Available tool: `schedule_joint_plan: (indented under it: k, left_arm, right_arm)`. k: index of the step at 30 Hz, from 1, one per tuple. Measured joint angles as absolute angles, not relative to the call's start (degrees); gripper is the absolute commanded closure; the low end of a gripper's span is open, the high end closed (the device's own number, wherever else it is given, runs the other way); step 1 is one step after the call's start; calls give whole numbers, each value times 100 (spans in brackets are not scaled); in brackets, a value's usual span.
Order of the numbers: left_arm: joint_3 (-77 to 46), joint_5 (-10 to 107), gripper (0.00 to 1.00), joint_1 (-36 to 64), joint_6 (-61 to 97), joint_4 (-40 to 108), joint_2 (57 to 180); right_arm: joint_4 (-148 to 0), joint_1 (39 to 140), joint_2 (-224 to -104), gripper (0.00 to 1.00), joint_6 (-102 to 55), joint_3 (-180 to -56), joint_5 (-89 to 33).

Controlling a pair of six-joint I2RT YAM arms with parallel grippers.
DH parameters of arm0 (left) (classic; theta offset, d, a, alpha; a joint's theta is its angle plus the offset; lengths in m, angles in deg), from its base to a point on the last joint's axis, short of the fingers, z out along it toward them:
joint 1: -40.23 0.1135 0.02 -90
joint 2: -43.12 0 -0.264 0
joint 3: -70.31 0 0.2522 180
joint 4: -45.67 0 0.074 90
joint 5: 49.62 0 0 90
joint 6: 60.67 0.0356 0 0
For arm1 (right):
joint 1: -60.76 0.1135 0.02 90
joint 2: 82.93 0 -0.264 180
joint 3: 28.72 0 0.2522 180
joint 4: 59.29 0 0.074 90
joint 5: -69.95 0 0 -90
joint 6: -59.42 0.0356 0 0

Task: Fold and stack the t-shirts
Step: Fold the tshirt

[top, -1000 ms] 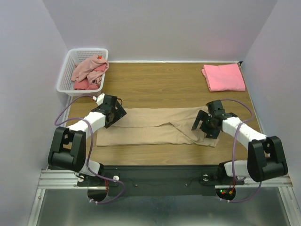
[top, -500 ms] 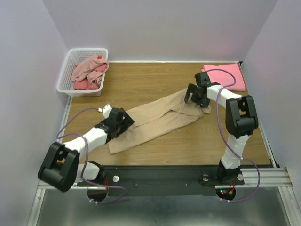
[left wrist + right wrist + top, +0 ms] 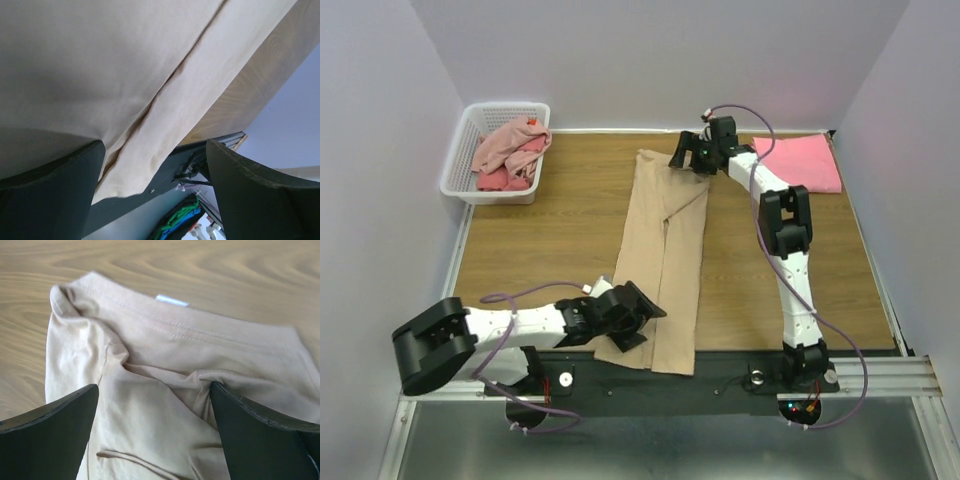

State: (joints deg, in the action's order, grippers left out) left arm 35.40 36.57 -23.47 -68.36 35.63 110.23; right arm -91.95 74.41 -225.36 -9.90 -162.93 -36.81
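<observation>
The beige pair of trousers is folded into a long strip running from the table's far middle to its near edge, where its hem overhangs the black rail. My left gripper is open at the strip's near left edge, and the cloth lies against it. My right gripper is open over the waistband end, with its jaws spread wide above the cloth. The folded salmon-pink t-shirt lies at the far right. The dusty-pink and red t-shirts lie bunched in the basket.
A white lattice basket stands at the far left corner. The right arm is stretched far across the table's right middle. The left arm lies along the near edge. Walls close in the table on three sides.
The beige trousers have swung from lying crosswise to lying lengthwise. My right gripper moved to the far middle, and my left gripper moved to the near edge.
</observation>
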Motion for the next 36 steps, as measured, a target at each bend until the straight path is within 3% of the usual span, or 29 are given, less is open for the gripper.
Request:
schedule_joint_plan:
  k: [5,10,16,28,36]
  left_arm:
    - [2821,3882,3,-2730,-6912,3957,12046]
    - [2528,3856,3,-2909,-6742,3911,12326]
    - [2257,3630,3,-2933,-6442,3426,12319]
    - [1763,2909,3,-3038,-5802,1583,11183]
    - [1709,2055,1,-3051,-6193,-332,10499]
  right_arm:
    - [-8963,7696,-23432,0,-926,-17567,-4398]
    - [-8882,7970,-24212,0,-848,-18749,-4583]
    - [-8644,8116,-24372,0,-618,-18924,-4435]
    - [-9396,8184,-22929,0,-791,-17954,-3217]
    - [-9297,8733,-20190,0,-1545,-15368,-1856]
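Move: The tshirt, folded into a long strip, runs between the open hands; the right fingers are on its far end, whose middle is some 3 cm to the left and 2 cm back. The pink stack lies about 28 cm to the right of that hand, roughly level with it. From the left hand, the strip's near end is about 8 cm back and straight in line, drooping over the table's front edge, itself some 7 cm back. With fingers wide open and still bearing on the cloth, the right hand drags the strip's far end about 12 cm to the left and slightly forward, while the left hand slides the near end some 6 cm to the right, so the two ends are swung opposite ways. Then both come off the cloth: the right hand eases back to the right, climbs about 16 cm and draws back over the strip, tipping up, while the left hand rises a few centimetres and swings 10 cm leftward to the strip's left edge, rolling its left side up. ##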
